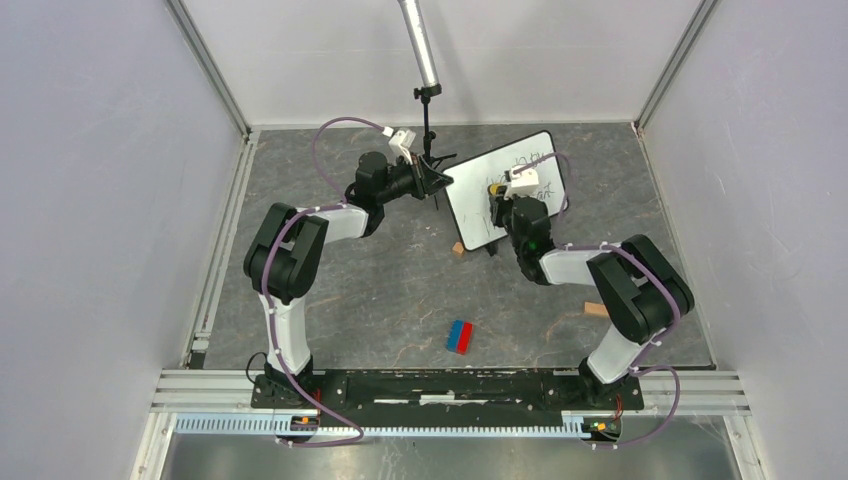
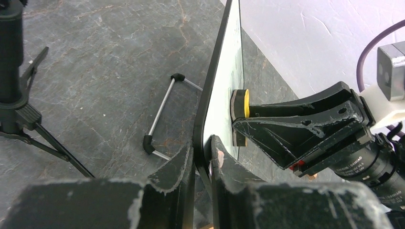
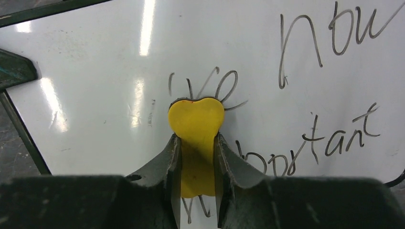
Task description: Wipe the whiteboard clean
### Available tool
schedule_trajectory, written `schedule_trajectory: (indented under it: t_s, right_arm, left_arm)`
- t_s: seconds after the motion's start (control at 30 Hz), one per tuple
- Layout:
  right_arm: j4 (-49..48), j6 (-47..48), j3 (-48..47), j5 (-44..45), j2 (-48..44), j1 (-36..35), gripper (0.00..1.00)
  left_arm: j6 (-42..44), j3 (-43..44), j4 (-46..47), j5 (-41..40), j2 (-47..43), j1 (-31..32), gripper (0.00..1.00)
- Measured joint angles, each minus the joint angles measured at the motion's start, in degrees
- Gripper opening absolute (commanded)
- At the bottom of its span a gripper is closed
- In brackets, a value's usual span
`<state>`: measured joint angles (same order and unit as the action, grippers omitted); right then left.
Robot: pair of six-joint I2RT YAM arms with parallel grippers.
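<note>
The whiteboard (image 1: 503, 162) stands tilted up at the back of the table, with black handwriting across its face (image 3: 305, 62). My left gripper (image 1: 441, 182) is shut on the board's left edge (image 2: 217, 86), one finger on each side of the black frame (image 2: 203, 145). My right gripper (image 3: 197, 143) is shut on a yellow heart-shaped eraser (image 3: 196, 119) and presses it flat against the writing. In the left wrist view the eraser (image 2: 240, 117) touches the board's face, held by the right gripper (image 2: 253, 125). From the top view the right gripper (image 1: 496, 193) is over the board's middle.
A lamp stand with tripod legs (image 1: 430, 130) (image 2: 14, 95) rises just behind the left gripper. The board's wire foot (image 2: 164, 116) rests on the table behind it. A red and blue block (image 1: 460, 336) and two small wooden blocks (image 1: 458, 248) (image 1: 596, 309) lie nearer the arms.
</note>
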<state>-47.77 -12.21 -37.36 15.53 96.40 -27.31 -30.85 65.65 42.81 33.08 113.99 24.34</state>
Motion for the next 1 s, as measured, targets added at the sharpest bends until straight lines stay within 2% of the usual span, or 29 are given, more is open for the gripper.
schedule_trajectory:
  t_s: [0.23,0.37,0.5,0.8,1.0]
  right_arm:
    - [0.66,6.84,-7.45,3.17,3.58,-7.28,0.09]
    - [1.97,7.65,-9.92,3.74,4.39,-7.89,0.09]
    - [2.10,4.37,-10.16,-0.04,4.44,-4.57,0.09]
    - [2.69,-2.91,-10.45,-3.61,4.81,8.24,0.08]
    - [2.93,-2.73,-10.45,-4.50,4.81,8.83,0.08]
  left_arm:
    - [0.09,0.31,-0.52,-0.44,0.00,-0.42,0.02]
    - [0.11,0.39,-0.74,-0.70,0.02,-0.42,0.02]
    - [0.17,1.01,-1.03,-1.01,0.44,-0.42,0.02]
    - [0.20,1.33,-1.16,-0.79,0.63,-0.22,0.02]
    - [0.28,1.60,-1.25,-0.50,0.72,-0.09,0.02]
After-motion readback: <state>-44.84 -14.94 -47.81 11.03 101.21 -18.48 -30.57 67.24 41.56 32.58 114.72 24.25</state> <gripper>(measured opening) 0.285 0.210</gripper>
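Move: Gripping the yellow bone-shaped eraser against the whiteboard, the right hand has the word "now" about 8 cm farther out, 9 cm to its right and 3 cm higher up the slanting board. The leftover tops of "re" stand some 4 cm ahead and 1 cm right, 1 cm up; "tant" lies roughly 10 cm right and 2 cm ahead, about level. From the left hand, at the board's upper left corner, "now" is around 20 cm right, 5 cm ahead, at similar height. Wiping on with the eraser still pinched and kept against the board, the right hand first sweeps about 6 cm left and 3 cm up, then reverses and strokes some 11 cm right while working 5 cm forward up the board, over the "re" remnants and onto the start of "now". Its wrist swings about 10 degrees clockwise on that return stroke. The left hand keeps its pinch on the board's corner. ##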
